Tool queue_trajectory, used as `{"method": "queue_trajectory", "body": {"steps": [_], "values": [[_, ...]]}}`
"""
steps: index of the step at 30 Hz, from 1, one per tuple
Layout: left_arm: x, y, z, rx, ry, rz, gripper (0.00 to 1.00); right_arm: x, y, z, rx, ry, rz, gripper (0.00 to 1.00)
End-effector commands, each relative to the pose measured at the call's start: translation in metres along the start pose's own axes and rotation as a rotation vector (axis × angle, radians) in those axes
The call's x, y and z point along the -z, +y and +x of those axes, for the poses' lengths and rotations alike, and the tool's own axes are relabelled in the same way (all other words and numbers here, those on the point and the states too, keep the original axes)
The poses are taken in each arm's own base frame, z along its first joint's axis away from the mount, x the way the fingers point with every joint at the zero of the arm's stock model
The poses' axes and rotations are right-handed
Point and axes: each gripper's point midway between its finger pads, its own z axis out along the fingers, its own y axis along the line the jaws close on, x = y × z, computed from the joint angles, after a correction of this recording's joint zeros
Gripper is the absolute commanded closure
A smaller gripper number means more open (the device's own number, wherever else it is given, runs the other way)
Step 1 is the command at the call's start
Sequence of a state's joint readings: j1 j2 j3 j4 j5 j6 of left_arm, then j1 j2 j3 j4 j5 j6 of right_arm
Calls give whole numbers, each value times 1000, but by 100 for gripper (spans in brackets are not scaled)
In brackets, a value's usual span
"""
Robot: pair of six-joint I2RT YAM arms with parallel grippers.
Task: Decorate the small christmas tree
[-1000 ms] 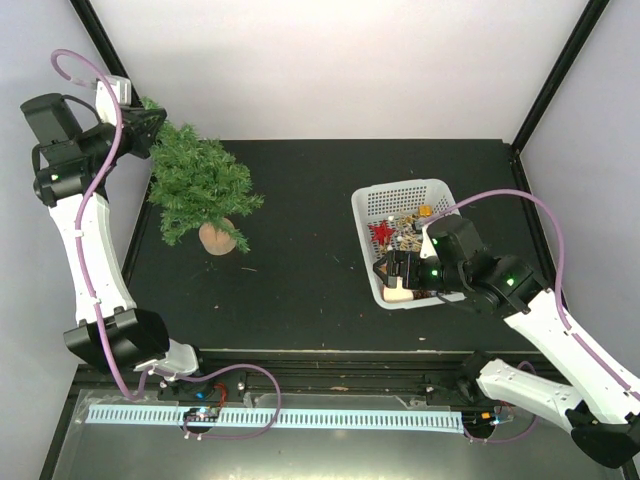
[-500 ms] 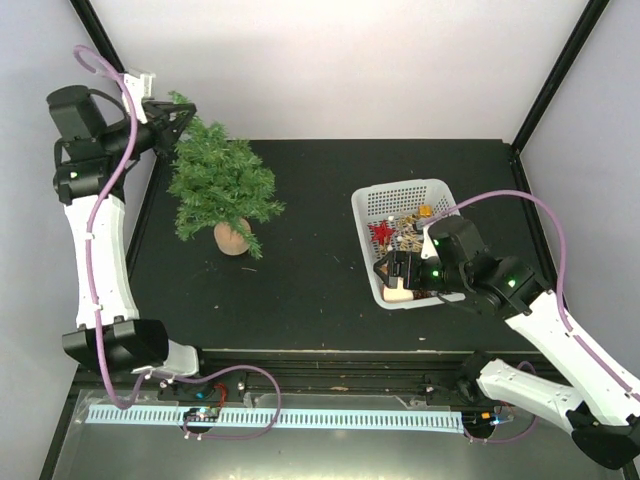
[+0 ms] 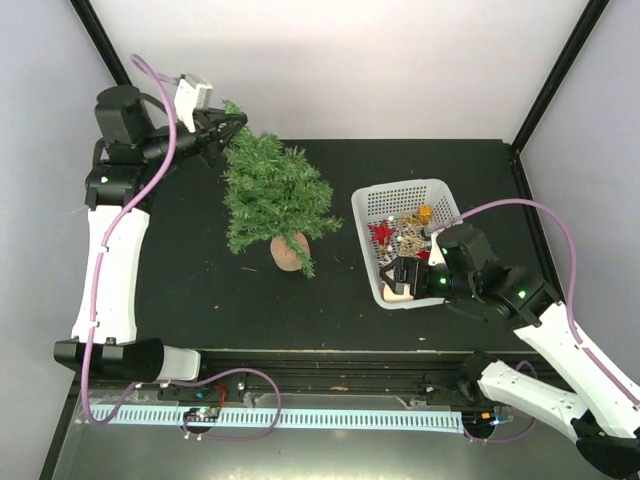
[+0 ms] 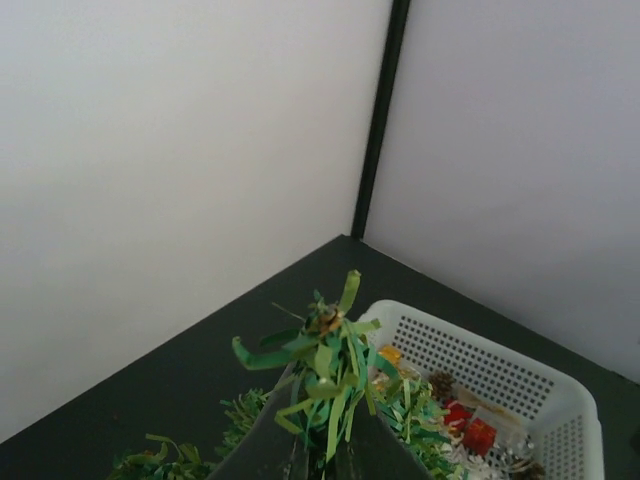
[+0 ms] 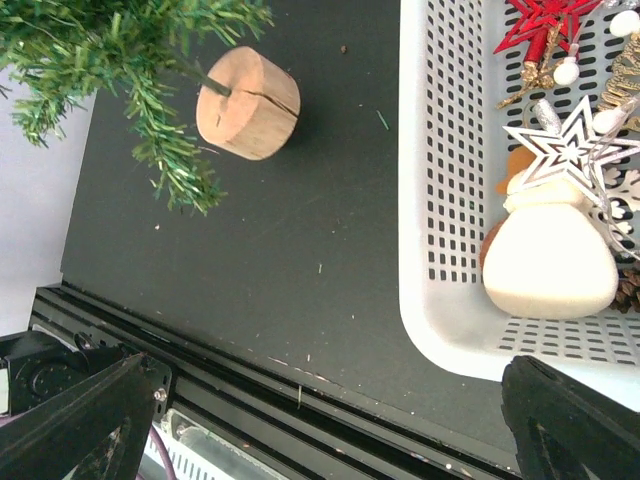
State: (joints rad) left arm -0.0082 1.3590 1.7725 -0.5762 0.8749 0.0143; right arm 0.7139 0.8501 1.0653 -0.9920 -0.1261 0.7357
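Observation:
The small christmas tree (image 3: pixel 275 195), bushy green on a round tan base (image 3: pixel 290 250), stands tilted left of the middle of the table. My left gripper (image 3: pixel 222 128) is shut on its top tip. In the left wrist view the green tip (image 4: pixel 330 345) sticks out from between the closed fingers (image 4: pixel 390 455). My right gripper (image 3: pixel 400 280) hangs open over the near left corner of the white basket (image 3: pixel 400 188), holding nothing. Its wrist view shows the tan base (image 5: pixel 248 103), low branches (image 5: pixel 120 40) and the basket wall (image 5: pixel 420 250), with both fingers (image 5: pixel 80 420) spread wide.
The basket holds ornaments: a red star (image 5: pixel 545 25), a white star (image 5: pixel 565 145), a cream rounded figure (image 5: pixel 550 260), a red gift box (image 4: pixel 478 437) and a pine cone (image 4: pixel 440 385). The table's near rail (image 5: pixel 250 400) runs below the right gripper. Walls close the back and sides.
The left arm has carried the tree by its tip from the far left edge rightward, close to the basket. The right gripper stayed open and shifted slightly toward the near edge.

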Motion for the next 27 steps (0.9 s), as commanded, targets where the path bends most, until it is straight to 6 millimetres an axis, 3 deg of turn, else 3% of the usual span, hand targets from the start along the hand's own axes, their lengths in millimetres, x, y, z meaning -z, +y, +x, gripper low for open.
{"method": "queue_trajectory", "body": {"steps": [1, 7, 16, 21, 24, 27], "values": [[-9, -29, -3, -103, -10, 41, 98, 1, -8, 6, -8, -2, 24, 5], [-30, -56, 34, -125, 72, 99, 99, -1, -12, 10, -14, 6, 31, 5], [-23, -72, 26, -212, 80, 103, 98, -7, -18, 17, -22, 18, 38, 4], [-24, -78, 33, -309, 129, 74, 98, -12, -17, 18, -22, 31, 33, 4], [-25, -74, 36, -323, 144, 39, 89, -12, -16, 17, -18, 31, 32, 4], [-13, -77, 26, -344, 117, 6, 64, -11, -16, 18, -14, 33, 29, 4]]}}
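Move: The tree, already pinched by its tip in the left fingers, is bound for a patch of bare table; its stump's place there lies about 7 cm right, 6 cm back and 39 cm below that hand. The basket stands some 36 cm right and 1 cm back of the left hand, with the white ornament in it about 33 cm right and 12 cm back. From the right hand, the stump's place lies roughly 23 cm left and 11 cm ahead, 15 cm lower. The tree is carried by its tip to the right, about 7 cm, and some 4 cm back towards the robot, sinking about 3 cm early on; the left wrist rolls roughly 15 degrees late, and only at the end do its fingers begin to part around the tip. The open right hand sinks nearly 3 cm above the basket's near end, touching nothing visible. ##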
